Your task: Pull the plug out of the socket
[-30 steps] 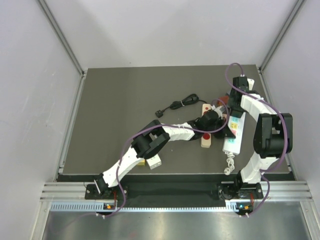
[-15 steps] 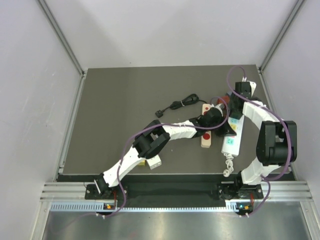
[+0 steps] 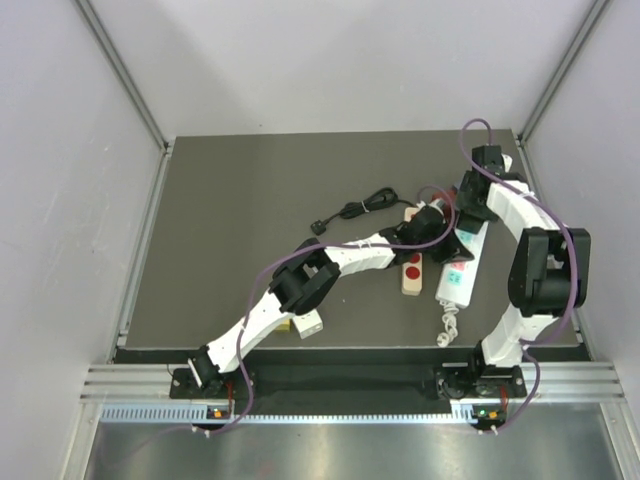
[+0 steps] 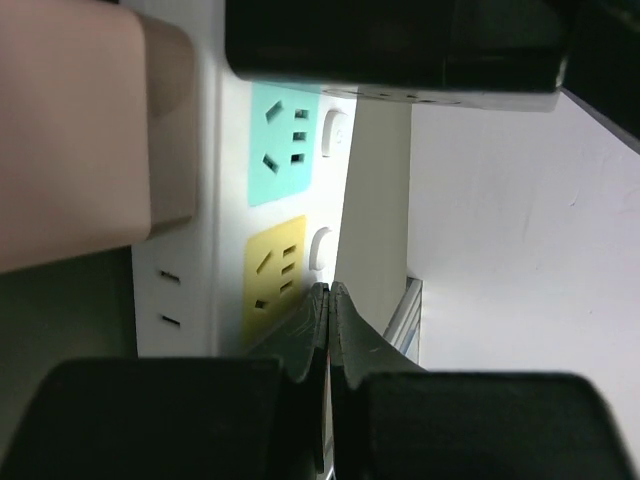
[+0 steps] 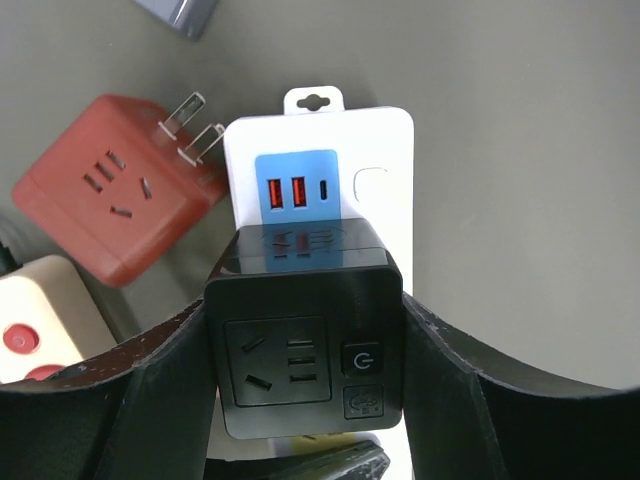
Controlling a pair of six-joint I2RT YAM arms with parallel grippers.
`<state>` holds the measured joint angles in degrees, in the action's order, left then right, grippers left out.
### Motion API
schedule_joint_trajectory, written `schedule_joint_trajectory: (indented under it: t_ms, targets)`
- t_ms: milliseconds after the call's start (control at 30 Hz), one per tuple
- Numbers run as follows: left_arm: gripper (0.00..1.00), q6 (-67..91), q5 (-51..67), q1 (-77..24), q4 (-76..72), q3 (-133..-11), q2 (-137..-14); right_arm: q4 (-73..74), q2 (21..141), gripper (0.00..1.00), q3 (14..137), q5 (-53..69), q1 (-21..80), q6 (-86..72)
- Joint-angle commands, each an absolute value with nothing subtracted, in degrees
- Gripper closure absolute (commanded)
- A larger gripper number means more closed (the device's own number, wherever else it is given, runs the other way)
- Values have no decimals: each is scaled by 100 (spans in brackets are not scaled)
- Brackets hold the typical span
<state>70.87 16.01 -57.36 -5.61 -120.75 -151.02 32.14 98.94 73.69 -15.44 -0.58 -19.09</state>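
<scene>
The plug [image 5: 300, 350] is a black cube with a socket face and a power button. It stands on the white socket strip [image 5: 385, 150], just below the strip's blue USB panel. My right gripper [image 5: 303, 395] is shut on the plug, one finger on each side. My left gripper [image 4: 330, 293] is shut and empty, its tips pressed on the strip [image 4: 170, 290] next to the yellow outlet [image 4: 275, 275]. The plug [image 4: 400, 40] fills the top of the left wrist view. From above, both grippers meet over the strip [image 3: 460, 272], left gripper [image 3: 445, 243] and right gripper [image 3: 470, 205].
A red cube adapter [image 5: 110, 200] lies with its prongs against the strip's left side. A beige strip with red buttons [image 3: 412, 272] lies left of the white one. A black cable [image 3: 360, 210] lies further left, and a small white and yellow block [image 3: 305, 322] sits near the front edge.
The white strip's near end and its coiled cord have swung slightly left. The right wrist has shifted a little over the strip's far end, and the left gripper has followed.
</scene>
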Motion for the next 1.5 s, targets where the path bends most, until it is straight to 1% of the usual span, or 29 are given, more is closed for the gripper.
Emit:
schedule_joint_trajectory:
  t_ms: [0,233,300,333,367,467,533,633,667,767,867,1033,1133,1233,1300,1433,1467]
  targets:
    - [100,6812,1213,-5687,861,-11681,-15565,3199,9589,100,8042,-2240,-114,-1714]
    - [100,6829,1318,-5695,940,-11926,-15715,2779,9220,100,7674,-2391,-44,-1599]
    - [100,6820,1336,-5695,941,-11927,-15706,2402,8958,100,7192,-2566,156,-1626]
    - [100,6812,1327,-5695,932,-11918,-15697,1703,8799,100,6902,-2714,219,-1548]
    - [100,6812,1336,-5687,923,-11892,-15697,1261,8450,100,6264,-3003,315,-1503]
    - [100,6820,1327,-5695,923,-11909,-15706,862,8175,100,5802,-3391,308,-1652]
    - [100,6829,1336,-5687,923,-11909,-15715,835,8148,100,5783,-3402,290,-1714]
    - [100,6838,1327,-5687,932,-11927,-15715,1440,8340,100,6230,-2806,71,-2064]
    - [100,6838,1327,-5695,923,-11927,-15715,1816,8515,100,6492,-2360,-173,-2135]
    - [100,6838,1327,-5695,923,-11927,-15715,2362,8832,100,6915,-1638,-456,-2285]
    - [100,6829,1318,-5695,940,-11935,-15724,2478,8903,100,7022,-1231,-667,-2338]
    - [100,6742,1353,-5704,958,-12032,-15759,2338,8579,100,6926,-1274,-677,-2206]
    - [100,6417,1371,-5774,923,-12207,-15750,2434,8280,100,6891,-1529,-624,-2092]
    - [100,5986,1380,-5897,485,-12094,-15505,2557,8052,100,6795,-1626,-607,-2030]
    - [100,5775,1476,-5950,-241,-11630,-15145,2540,7876,100,6663,-1626,-598,-2065]
    - [100,5458,1502,-5942,-903,-10674,-14398,2242,7323,100,6119,-1468,-536,-2066]
    - [100,5432,1538,-5924,-1079,-10470,-14040,2172,7243,100,6039,-1468,-493,-2074]
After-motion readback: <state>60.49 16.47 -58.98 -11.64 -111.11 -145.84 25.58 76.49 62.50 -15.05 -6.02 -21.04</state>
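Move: Between the right fingers the black plug sits at the hand point, still in the white socket strip, whose middle lies about 9 cm back, 2 cm left and 5 cm lower. The red plug is some 6 cm left and 4 cm farther out than the right hand, 4 cm below; the grey plug roughly 3 cm left, 9 cm ahead, 6 cm below. From the left hand, the black plug is about 8 cm ahead, 2 cm to the right and 3 cm higher. Keeping its grip on the black plug, the right hand first rocks it back some 3 cm towards the base, then pulls up and forward to the right, away from the strip, and finally up and back, ending about 9 cm higher with the fingertips swung outward nearly 20 degrees. The left hand's shut fingertips stay on the strip, easing back about 2.5 cm towards the end. ##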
